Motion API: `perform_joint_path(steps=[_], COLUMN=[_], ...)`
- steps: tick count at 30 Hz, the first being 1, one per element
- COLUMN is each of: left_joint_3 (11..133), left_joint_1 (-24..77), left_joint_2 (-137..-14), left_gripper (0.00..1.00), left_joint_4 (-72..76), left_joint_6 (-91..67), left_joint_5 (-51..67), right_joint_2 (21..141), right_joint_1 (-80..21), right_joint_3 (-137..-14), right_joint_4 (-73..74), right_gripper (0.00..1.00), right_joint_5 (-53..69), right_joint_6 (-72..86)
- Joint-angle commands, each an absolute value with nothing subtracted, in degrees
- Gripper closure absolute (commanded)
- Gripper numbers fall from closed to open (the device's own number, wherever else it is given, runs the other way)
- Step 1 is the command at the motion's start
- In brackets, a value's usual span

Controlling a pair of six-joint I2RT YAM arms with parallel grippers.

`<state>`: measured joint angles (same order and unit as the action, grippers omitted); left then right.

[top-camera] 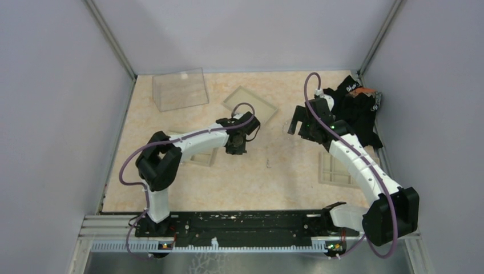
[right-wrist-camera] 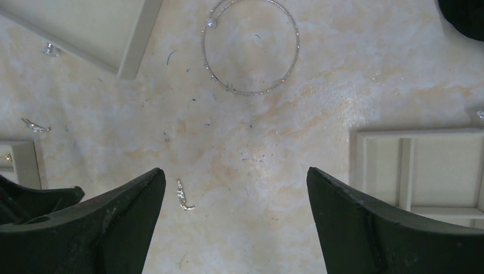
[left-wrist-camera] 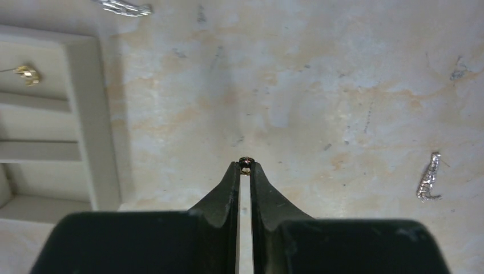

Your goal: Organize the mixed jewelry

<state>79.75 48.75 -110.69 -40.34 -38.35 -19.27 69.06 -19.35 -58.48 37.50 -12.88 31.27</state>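
Note:
My left gripper (left-wrist-camera: 246, 168) is shut on a tiny dark, gold-glinting jewelry piece (left-wrist-camera: 246, 161) pinched at its very tips, just above the table beside a beige tray (left-wrist-camera: 85, 114). A small gold piece (left-wrist-camera: 27, 74) lies in that tray's upper compartment. A silvery chain-like bit (left-wrist-camera: 429, 178) lies to the right, and another (left-wrist-camera: 122, 7) at the top edge. My right gripper (right-wrist-camera: 235, 177) hangs open over bare table with nothing between its fingers. The thin silvery loop (right-wrist-camera: 288, 71) lies ahead of it, and a small silvery piece (right-wrist-camera: 184, 195) lies by its left finger.
Beige compartment trays sit at the table's middle back (top-camera: 250, 104), under the left arm (top-camera: 200, 155) and at the right (top-camera: 337, 169). A clear plastic box (top-camera: 180, 89) stands back left. A black cloth heap (top-camera: 357, 108) fills the back right corner.

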Motion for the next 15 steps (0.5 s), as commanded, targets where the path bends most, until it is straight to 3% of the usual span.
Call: perform_joint_path(steps=[1, 15], left_joint_3=[77.3, 72.1], left_joint_1=[44.5, 29.7], left_joint_2=[-104.7, -100.5], left_gripper=[0.9, 0.89], left_joint_4=[-43.4, -37.3], left_joint_6=[-37.8, -30.0], left_joint_5=[-21.7, -20.6], right_joint_2=[67.7, 69.4], right_joint_1=[-19.2, -19.2], right_joint_3=[-58.7, -59.1], right_joint_4=[34.9, 34.0], right_gripper=[0.07, 0.07], right_joint_5=[-12.5, -11.7], right_joint_6=[31.9, 33.5])
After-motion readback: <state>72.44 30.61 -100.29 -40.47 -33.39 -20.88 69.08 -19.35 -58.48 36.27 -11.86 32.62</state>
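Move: The left gripper already holds a gold stud about 2 cm off the table. The tray's far right cell, where the first gold stud lies, is about 13 cm to its left and 6 cm ahead, some 2 cm below. A silver earring near that tray's corner lies about 7 cm left and 8 cm ahead; the curved earring lies 12 cm right and 3 cm back. From the right gripper the cell is some 35 cm left, 4 cm ahead and 15 cm below. Keep the gold stud pinched between the left fingertips and swing it quickly left to the tray, about 13 cm left and 5 cm forward. Rise some 3 cm early on, then run nearly level over the tray's right-hand cells while turning the wrist about 15 degrees counter-clockwise. ##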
